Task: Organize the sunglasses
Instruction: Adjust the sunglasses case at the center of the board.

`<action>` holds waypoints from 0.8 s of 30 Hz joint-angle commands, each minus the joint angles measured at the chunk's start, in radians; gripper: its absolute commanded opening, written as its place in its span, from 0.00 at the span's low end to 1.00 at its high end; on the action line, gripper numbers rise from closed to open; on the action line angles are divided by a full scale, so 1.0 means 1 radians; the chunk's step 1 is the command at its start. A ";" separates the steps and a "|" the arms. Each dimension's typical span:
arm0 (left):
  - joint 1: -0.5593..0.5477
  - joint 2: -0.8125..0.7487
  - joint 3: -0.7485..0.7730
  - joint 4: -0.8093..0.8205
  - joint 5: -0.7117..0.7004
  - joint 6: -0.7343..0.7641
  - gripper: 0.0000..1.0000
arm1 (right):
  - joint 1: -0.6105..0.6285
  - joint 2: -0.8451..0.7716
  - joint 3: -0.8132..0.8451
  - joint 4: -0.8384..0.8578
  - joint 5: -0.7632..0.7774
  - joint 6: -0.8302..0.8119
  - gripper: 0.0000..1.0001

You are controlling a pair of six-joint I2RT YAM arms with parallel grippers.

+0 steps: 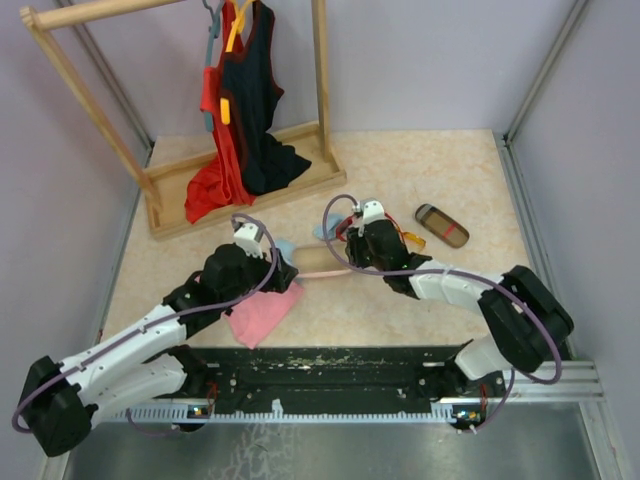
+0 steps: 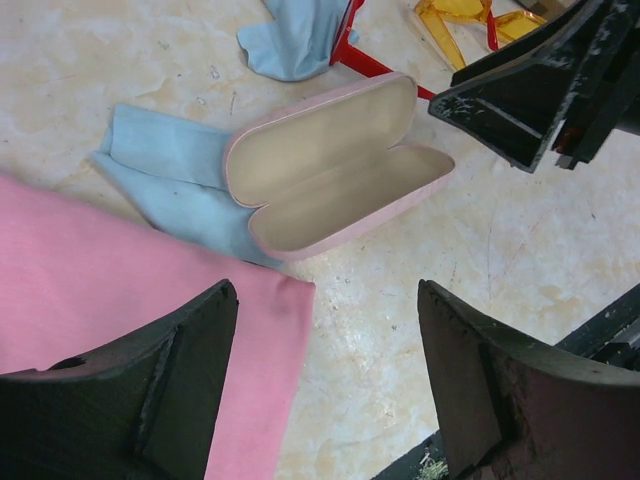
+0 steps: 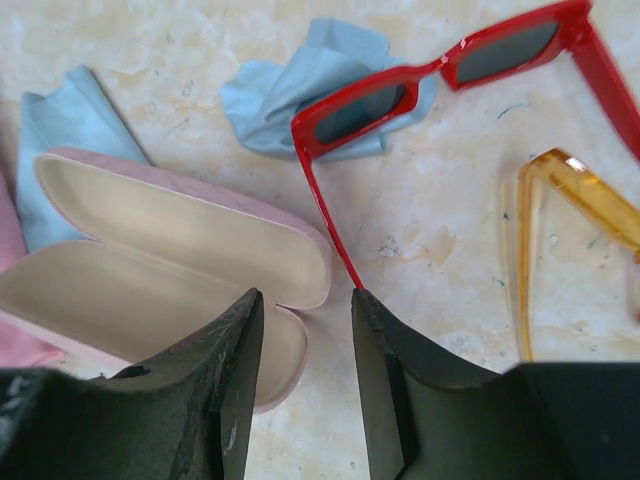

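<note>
The red-framed sunglasses lie unfolded on the table, one lens resting on a light blue cloth. Their thin red temple runs down to the tip of my right gripper's right finger. That gripper is open, with the end of the open pink case showing in the gap and nothing gripped. The orange-yellow sunglasses lie just to the right. My left gripper is open, holds nothing, and hovers over the edge of a pink cloth, near the case.
A second light blue cloth lies partly under the pink case. A brown striped case sits to the right of the right gripper. A wooden clothes rack with red and black garments stands at the back left.
</note>
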 commanded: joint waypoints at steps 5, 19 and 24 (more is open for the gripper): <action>0.001 -0.046 0.018 -0.020 -0.027 -0.005 0.80 | -0.005 -0.242 0.039 -0.122 0.037 -0.001 0.42; 0.003 -0.043 0.083 -0.085 -0.058 -0.003 0.82 | -0.167 -0.313 0.223 -0.496 -0.033 0.034 0.43; 0.007 -0.026 0.103 -0.141 -0.114 -0.027 0.83 | -0.167 -0.190 0.359 -0.545 -0.150 0.008 0.43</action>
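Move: Ahead of the right hand by about 8 cm, some 3 cm to its right and 3 cm lower, lie the red sunglasses. The open pink case has its middle about 7 cm to the hand's left and level with it; the yellow glasses lie some 12 cm right and 5 cm ahead, the crumpled blue cloth about 9 cm ahead and 5 cm left. From the left hand the red sunglasses are roughly 15 cm ahead, 18 cm right and 10 cm lower. Rising about 10 cm from beside the right end of the open case, the right hand swings some 7 cm to its right, away from the case, yawing about 10 degrees clockwise, then eases back a little left and forward, high over the table near the glasses. Its empty fingers stay partly open. The left hand lifts only about 2 cm, fingers wide open and empty. ##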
